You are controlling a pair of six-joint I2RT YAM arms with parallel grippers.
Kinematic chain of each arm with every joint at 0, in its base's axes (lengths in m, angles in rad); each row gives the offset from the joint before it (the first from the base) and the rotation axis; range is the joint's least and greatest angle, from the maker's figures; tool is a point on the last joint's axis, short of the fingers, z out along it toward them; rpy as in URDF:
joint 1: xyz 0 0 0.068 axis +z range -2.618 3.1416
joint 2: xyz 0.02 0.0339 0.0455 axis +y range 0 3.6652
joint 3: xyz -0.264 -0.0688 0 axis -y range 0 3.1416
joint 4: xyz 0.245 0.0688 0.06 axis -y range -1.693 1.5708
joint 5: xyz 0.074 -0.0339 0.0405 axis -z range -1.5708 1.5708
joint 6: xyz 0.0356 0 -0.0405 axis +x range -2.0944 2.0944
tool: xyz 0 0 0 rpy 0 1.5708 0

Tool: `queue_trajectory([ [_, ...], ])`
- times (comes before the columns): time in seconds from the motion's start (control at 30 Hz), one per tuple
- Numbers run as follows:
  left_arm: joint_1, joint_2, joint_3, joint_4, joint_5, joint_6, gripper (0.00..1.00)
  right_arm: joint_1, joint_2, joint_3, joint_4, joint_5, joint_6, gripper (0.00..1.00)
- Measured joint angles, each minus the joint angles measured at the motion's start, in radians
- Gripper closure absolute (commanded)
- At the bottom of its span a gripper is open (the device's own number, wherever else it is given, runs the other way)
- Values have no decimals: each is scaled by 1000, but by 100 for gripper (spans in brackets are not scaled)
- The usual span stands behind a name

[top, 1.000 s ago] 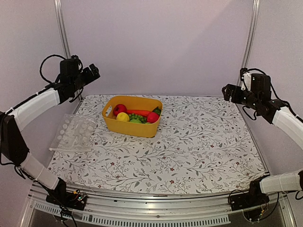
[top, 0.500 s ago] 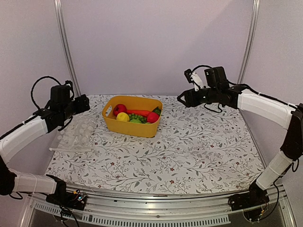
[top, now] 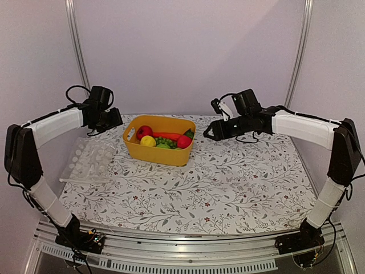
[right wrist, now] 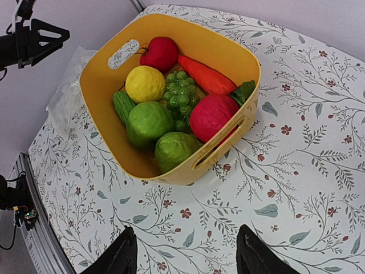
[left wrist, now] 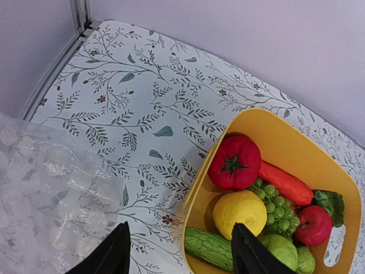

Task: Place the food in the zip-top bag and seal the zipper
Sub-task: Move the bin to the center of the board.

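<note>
The food (top: 161,138) lies in a yellow tub (top: 157,154) at the back of the table: a red tomato-like piece (left wrist: 235,162), a lemon (left wrist: 243,211), a carrot (left wrist: 285,182), green grapes (right wrist: 181,94), green pieces (right wrist: 149,123) and a red apple (right wrist: 213,116). Flat on the table left of the tub is the clear dotted zip-top bag (top: 88,162). I cannot make out its zipper. My left gripper (top: 114,121) hovers open over the tub's left rim, beside the bag (left wrist: 51,200). Off the tub's right end, my right gripper (top: 208,134) hangs open above the tablecloth.
The floral tablecloth (top: 239,177) covers the table up to the metal front rail (top: 182,257). Frame posts (top: 77,51) stand at the back corners, against the wall. Bare cloth lies in front of the tub and to its right.
Both arms have swung in from the sides toward the tub. The left gripper came down beside its left end, the right gripper to its right end.
</note>
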Motion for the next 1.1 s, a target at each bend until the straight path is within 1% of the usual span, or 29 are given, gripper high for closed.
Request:
queue_trajectory([
  [0.13,0,140,106,-66,10,-26,46,0,-51,-58,-10,-7,15,42],
  [0.27,0,280,219,-107,13,-23,56,0,-96,-100,-19,-9,26,42],
  [0.4,0,377,291,-128,21,3,69,0,-123,-125,-24,2,31,42],
  [0.5,2,433,332,-129,43,44,82,0,-142,-143,-30,18,30,42],
  [0.63,3,468,363,-111,97,109,91,-2,-166,-154,-51,36,23,43],
  [0.77,6,475,369,-65,201,168,95,-8,-176,-154,-67,42,14,43],
  [0.9,2,490,357,28,349,228,97,-24,-174,-111,-130,42,10,43],
  [1.1,-34,532,353,130,541,305,97,-35,-127,111,-220,72,-21,43],
])
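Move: The bin's middle lies about 6 cm ahead of the left hand, 17 cm to its right and 14 cm below; its left rim is nearer, some 7 cm ahead, 4 cm right and 10 cm down. Inside that end, the tomato sits about 8 cm ahead and 10 cm right of this hand. The clear bag lies level with it, 15 cm left. From the right hand the bin is roughly 12 cm ahead, 19 cm left and 13 cm below. Left hand dips forward, pinches the bin's left rim and slides it about 10 cm right; right hand rises. ##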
